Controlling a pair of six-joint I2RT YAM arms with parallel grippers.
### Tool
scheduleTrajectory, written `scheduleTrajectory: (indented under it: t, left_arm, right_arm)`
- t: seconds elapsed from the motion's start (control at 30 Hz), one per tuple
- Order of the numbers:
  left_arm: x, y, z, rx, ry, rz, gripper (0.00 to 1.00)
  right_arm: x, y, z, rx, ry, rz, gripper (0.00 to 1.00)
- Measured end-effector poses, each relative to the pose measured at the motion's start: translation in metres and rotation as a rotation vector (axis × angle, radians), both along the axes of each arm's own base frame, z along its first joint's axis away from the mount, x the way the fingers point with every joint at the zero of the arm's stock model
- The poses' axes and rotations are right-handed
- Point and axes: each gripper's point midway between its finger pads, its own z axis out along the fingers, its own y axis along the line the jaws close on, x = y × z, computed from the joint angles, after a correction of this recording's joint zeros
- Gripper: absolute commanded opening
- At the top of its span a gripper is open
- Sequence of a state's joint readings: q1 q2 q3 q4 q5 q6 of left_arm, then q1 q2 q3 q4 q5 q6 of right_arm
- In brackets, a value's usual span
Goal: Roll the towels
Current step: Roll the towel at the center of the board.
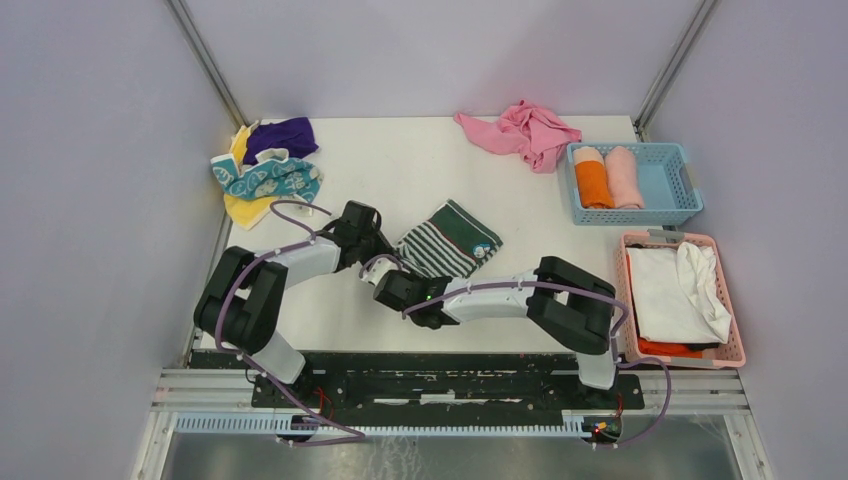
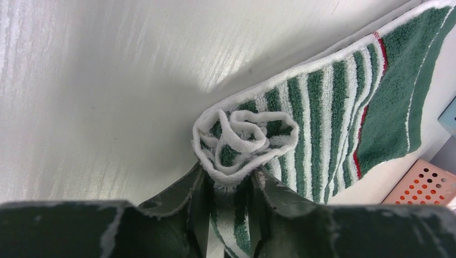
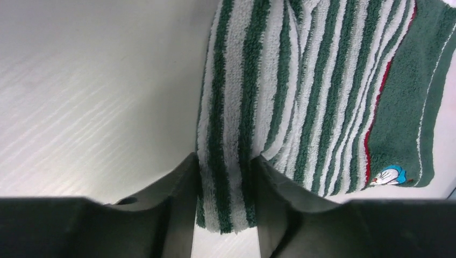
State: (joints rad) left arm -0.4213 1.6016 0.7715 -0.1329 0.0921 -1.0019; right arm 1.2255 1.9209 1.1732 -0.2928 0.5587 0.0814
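A green-and-white striped towel [image 1: 450, 240] lies mid-table, its near-left edge coiled into a small roll [image 2: 244, 140]. My left gripper [image 1: 383, 248] [image 2: 228, 180] is shut on that rolled end, and the spiral of the roll shows just past its fingertips. My right gripper [image 1: 388, 278] [image 3: 226, 161] sits beside it on the same edge, its fingers closed on a folded strip of the striped towel [image 3: 301, 80]. At the back left is a heap of other towels: a purple towel [image 1: 282, 135], a teal-and-white towel [image 1: 268, 180] and a yellow towel [image 1: 240, 210].
A crumpled pink cloth [image 1: 525, 130] lies at the back. A blue basket [image 1: 665, 185] at the back right holds an orange roll and a pink roll. A pink basket [image 1: 705, 239] at the right holds white fabric. Side walls stand close on both sides.
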Motion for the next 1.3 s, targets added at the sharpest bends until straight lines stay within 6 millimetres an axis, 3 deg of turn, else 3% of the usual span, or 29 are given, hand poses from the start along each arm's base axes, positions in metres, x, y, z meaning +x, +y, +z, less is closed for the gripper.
scheduleTrajectory:
  t: [0.13,0.2,0.4,0.63,0.7,0.9,1.2,1.3]
  left_arm:
    - [0.000,0.003,0.000,0.013,-0.010,0.006,0.54]
    - [-0.002,0.009,0.002,0.022,-0.022,0.013,0.59]
    - [-0.018,0.032,0.031,0.010,-0.098,0.048,0.76]
    - [-0.037,0.049,0.075,-0.045,-0.263,0.074,0.78]
    - [-0.046,0.052,0.073,-0.058,-0.276,0.071,0.78]
    - [-0.069,0.049,0.042,-0.086,-0.195,0.043,0.79]
    - [-0.062,0.036,0.013,-0.107,-0.113,0.013,0.78]
    - [-0.057,0.030,0.015,-0.132,-0.122,0.001,0.79]
  right_arm:
    - [0.009,-0.004,-0.001,0.002,0.020,-0.028,0.15]
    - [0.010,-0.004,0.000,0.025,0.053,-0.025,0.08]
    - [0.000,0.008,0.004,0.277,0.318,0.015,0.03]
    - [-0.021,0.030,0.012,0.676,0.728,0.013,0.02]
    - [-0.026,0.033,0.012,0.777,0.854,-0.008,0.01]
    - [-0.027,0.032,0.009,0.973,1.102,-0.101,0.01]
    - [-0.024,0.026,0.006,1.043,1.228,-0.166,0.04]
    - [-0.023,0.026,0.005,1.034,1.234,-0.173,0.04]
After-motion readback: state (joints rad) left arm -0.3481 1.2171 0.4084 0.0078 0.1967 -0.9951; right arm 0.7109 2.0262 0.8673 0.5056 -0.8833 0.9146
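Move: The left fingers already pinch the far-left end of the half-made roll of the striped towel, whose middle lies about 4 cm back and 4 cm right. For the right gripper, half open around its near-right end, that middle is 4 cm ahead and 4 cm left. The flat green end lies 5 cm ahead and 17 cm right of the left hand, 12 cm ahead and 8 cm right of the right one. Pinch the roll's near-right end with the right gripper and twist it some 90 degrees, its top going over forward-right towards the green end, while drawing it 3 to 4 cm back-left. Meanwhile open the left gripper off the far-left end, lift about 7 cm while swinging back and left, then lower it, wide open, around that end again. ##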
